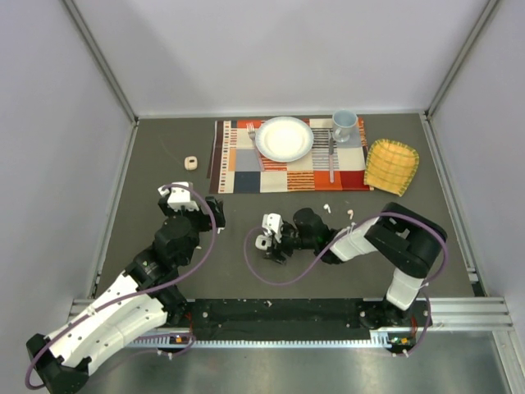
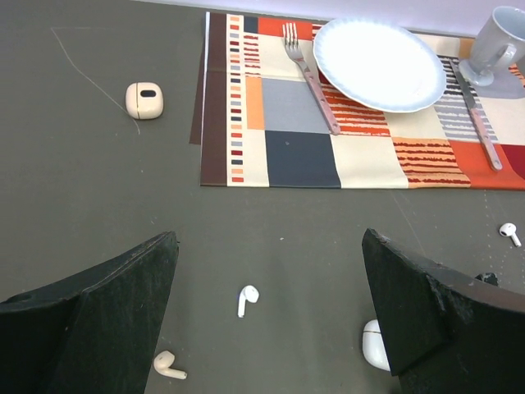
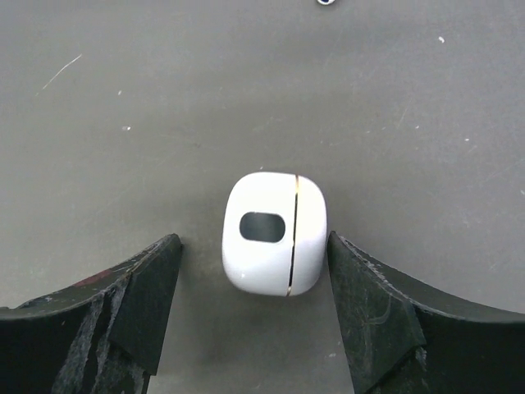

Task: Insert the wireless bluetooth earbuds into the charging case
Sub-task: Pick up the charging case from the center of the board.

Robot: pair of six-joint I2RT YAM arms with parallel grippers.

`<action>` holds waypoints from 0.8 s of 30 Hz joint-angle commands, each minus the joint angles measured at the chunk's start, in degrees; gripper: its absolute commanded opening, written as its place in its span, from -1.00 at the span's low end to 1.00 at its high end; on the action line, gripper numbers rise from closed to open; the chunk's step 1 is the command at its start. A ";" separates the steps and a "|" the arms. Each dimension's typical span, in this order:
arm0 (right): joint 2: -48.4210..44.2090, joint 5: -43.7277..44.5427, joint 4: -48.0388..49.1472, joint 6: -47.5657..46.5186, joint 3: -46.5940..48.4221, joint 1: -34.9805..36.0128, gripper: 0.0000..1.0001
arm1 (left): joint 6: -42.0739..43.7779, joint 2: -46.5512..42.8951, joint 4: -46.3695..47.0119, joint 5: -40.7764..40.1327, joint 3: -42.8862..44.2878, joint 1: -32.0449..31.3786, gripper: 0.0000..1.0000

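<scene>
A closed white charging case (image 3: 275,234) with a dark oval window lies on the grey table between the fingers of my right gripper (image 3: 254,246). That gripper is open: its right finger is almost against the case and its left finger stands apart. My left gripper (image 2: 271,246) is wide open above the table and holds nothing. In its view a white earbud (image 2: 247,297) lies between the fingers and a pinkish-beige earbud (image 2: 168,365) lies by the left finger. Another white earbud (image 2: 509,232) lies further right. From above, two earbuds (image 1: 326,208) (image 1: 351,214) lie right of the right gripper (image 1: 262,232).
A closed beige case (image 2: 144,100) sits at the far left of the table. A patchwork placemat (image 1: 246,176) at the back carries a white plate (image 1: 285,138), fork, knife and mug (image 1: 344,125). A yellow cloth (image 1: 391,165) lies to its right. Grey walls enclose the table.
</scene>
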 commanded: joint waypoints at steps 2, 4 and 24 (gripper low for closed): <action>2.60 -0.27 3.03 -0.41 2.38 -0.33 0.34 | -0.22 -0.04 0.95 0.64 -0.03 0.51 0.98; 2.60 0.51 3.03 -0.24 2.03 -0.33 0.31 | -0.22 -0.30 0.69 0.64 -0.12 0.69 0.98; -15.46 6.06 -3.47 -0.76 -0.78 -0.33 -1.00 | 0.22 3.29 2.88 14.86 0.58 2.97 0.98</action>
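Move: Between the open fingers of the right hand, which point left and slant down, sits the white charging case, its middle about 1 cm forward and 1 cm left of the hand point, at its height. A white earbud lies some 5 cm forward and 12 cm left of this hand, a beige earbud about 19 cm left, level with it; another white earbud is roughly 10 cm forward, 16 cm right. From the left hand the case is about 13 cm right, 4 cm back and 19 cm below. Closing on the charging case, the right hand eases forward about 1 cm so that it sits centred over the case, and its two fingers pinch the case by its opposite sides, front and back. Once the grip has settled it lifts some 1.5 cm, drawing about 1 cm to the right. Late on, the left hand, fingers still wide open, starts right and down, a little over 1 cm. ##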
